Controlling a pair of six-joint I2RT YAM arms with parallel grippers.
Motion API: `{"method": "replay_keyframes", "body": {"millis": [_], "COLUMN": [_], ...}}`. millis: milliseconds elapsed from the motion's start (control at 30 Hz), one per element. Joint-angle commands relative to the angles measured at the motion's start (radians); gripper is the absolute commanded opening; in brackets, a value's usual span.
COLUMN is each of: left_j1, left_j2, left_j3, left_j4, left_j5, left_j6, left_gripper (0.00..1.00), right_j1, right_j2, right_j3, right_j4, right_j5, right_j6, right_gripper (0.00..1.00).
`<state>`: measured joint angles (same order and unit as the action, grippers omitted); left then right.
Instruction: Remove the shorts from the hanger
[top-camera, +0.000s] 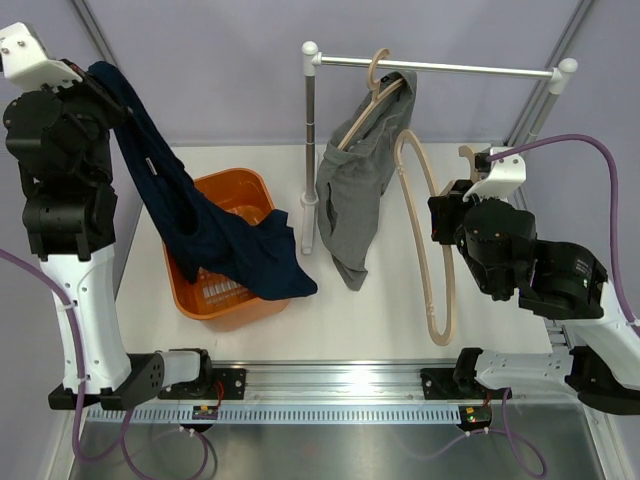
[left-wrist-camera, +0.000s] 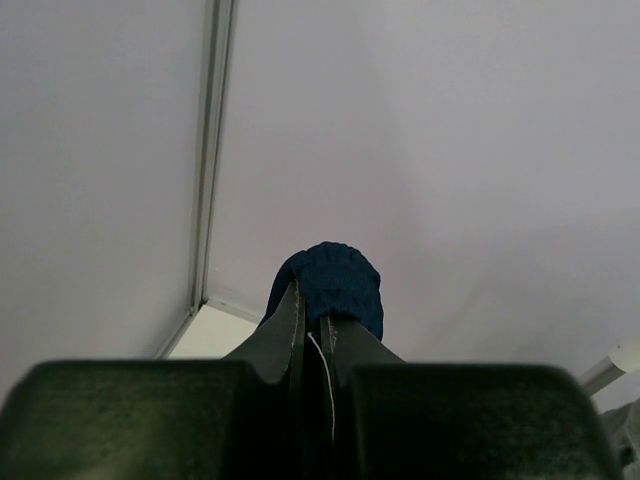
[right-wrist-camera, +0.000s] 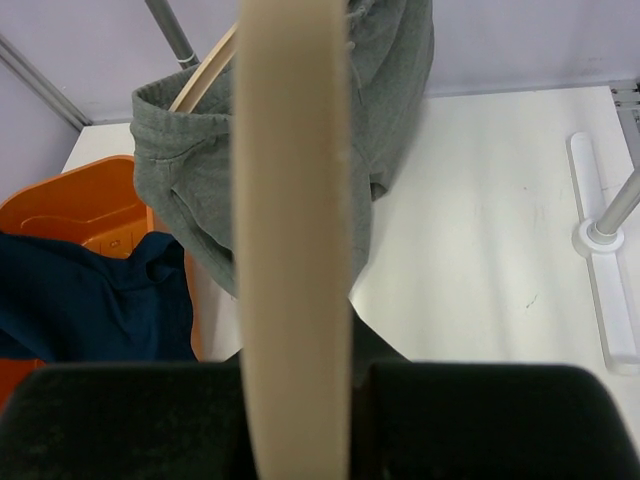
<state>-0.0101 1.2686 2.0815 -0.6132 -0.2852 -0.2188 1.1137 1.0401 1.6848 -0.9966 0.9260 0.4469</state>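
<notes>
The dark navy shorts hang from my left gripper, which is raised at the far left and shut on their upper edge. Their lower end drapes over the orange tub. In the left wrist view the jaws pinch a fold of navy cloth. The grey shorts hang on a wooden hanger hooked on the rail. My right gripper is shut on a second, bare beige hanger, whose bar fills the right wrist view in front of the grey shorts.
The rack's post stands just right of the tub, and its other foot lies on the white table at the right. The tub and navy cloth show at the left of the right wrist view.
</notes>
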Motion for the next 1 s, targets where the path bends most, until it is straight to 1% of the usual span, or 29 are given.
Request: {"method": "replay_keyframes", "body": {"millis": [0,33,100,133,167,233,267,333,367,400,467,500,567,600,633,667,733,767,800,867,967], "left_j1": [0.009,0.031,0.038,0.038,0.038,0.038,0.038,0.038,0.038,0.038,0.038,0.036,0.033,0.029,0.027,0.016,0.000,-0.016,-0.021,-0.033,-0.054], "left_j2": [0.020,0.025,0.031,0.032,0.031,0.015,0.006,-0.027,-0.040,-0.066,-0.086,-0.095,-0.109,-0.113,-0.117,-0.118,-0.124,-0.127,-0.130,-0.152,-0.202], "left_j3": [-0.020,-0.043,-0.078,-0.128,-0.158,-0.231,-0.323,-0.423,-0.525,-0.579,-0.679,-0.772,-0.839,-0.897,-0.917,-0.935,-0.969,-0.977,-0.979,-0.983,-0.977], "left_j4": [0.055,0.052,0.047,0.049,0.052,0.062,0.085,0.107,0.124,0.141,0.174,0.193,0.194,0.201,0.204,0.196,0.194,0.187,0.178,0.158,0.129], "left_j5": [0.078,0.087,0.112,0.115,0.115,0.135,0.150,0.156,0.158,0.168,0.195,0.219,0.215,0.222,0.225,0.222,0.222,0.218,0.213,0.213,0.221], "left_j6": [-0.059,-0.082,-0.103,-0.126,-0.140,-0.197,-0.217,-0.287,-0.312,-0.333,-0.390,-0.407,-0.445,-0.452,-0.461,-0.462,-0.452,-0.447,-0.444,-0.429,-0.399], "left_gripper": [0.00,0.00,0.00,0.00,0.00,0.04,0.04,0.08,0.10,0.11,0.11,0.11,0.16,0.20,0.24,0.36,0.50,0.64,0.74,0.99,0.99], "right_j1": [0.006,0.008,0.006,-0.006,-0.017,-0.049,-0.089,-0.132,-0.182,-0.208,-0.261,-0.297,-0.322,-0.334,-0.362,-0.376,-0.420,-0.434,-0.446,-0.479,-0.538], "right_j2": [0.011,0.015,0.023,0.026,0.035,0.041,0.047,0.047,0.044,0.043,0.034,0.031,0.023,0.020,0.018,0.012,0.009,0.011,0.011,0.011,0.003], "right_j3": [0.042,0.049,0.059,0.061,0.062,0.059,0.055,0.033,0.024,0.004,-0.014,-0.029,-0.040,-0.048,-0.053,-0.057,-0.080,-0.088,-0.100,-0.114,-0.137], "right_j4": [-0.016,-0.029,-0.030,-0.019,-0.016,-0.001,0.006,0.018,0.024,0.033,0.042,0.046,0.055,0.058,0.064,0.068,0.090,0.095,0.104,0.113,0.148], "right_j5": [0.068,0.079,0.100,0.099,0.093,0.047,0.028,-0.019,-0.035,-0.073,-0.111,-0.140,-0.165,-0.185,-0.197,-0.210,-0.262,-0.277,-0.314,-0.354,-0.423], "right_j6": [-0.011,-0.011,-0.027,-0.034,-0.048,-0.057,-0.063,-0.063,-0.063,-0.063,-0.062,-0.063,-0.074,-0.079,-0.082,-0.089,-0.102,-0.103,-0.106,-0.125,-0.154], "right_gripper": [0.00,0.00,0.00,0.00,0.00,0.00,0.00,0.00,0.00,0.00,0.00,0.00,0.00,0.00,0.00,0.00,0.00,0.00,0.00,0.00,0.00]}}
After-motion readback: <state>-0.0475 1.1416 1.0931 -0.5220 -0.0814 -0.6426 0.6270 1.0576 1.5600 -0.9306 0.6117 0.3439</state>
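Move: The left hand holds the navy shorts high, their lower part trailing over the orange basket, whose middle is roughly level fore and aft, 10 cm right and 54 below; the rack's left post stands 14 farther out and 31 right, the grey shorts 10 out and 41 right. From the right hand, gripping the bare hanger, the rack bar's middle is about 25 cm straight ahead, the grey shorts 20 ahead and 13 left, the basket 11 ahead, 44 left. Left plunges some 35 cm, pitching down, and frees the shorts over the basket; right carries the hanger forward-right, sinking. ##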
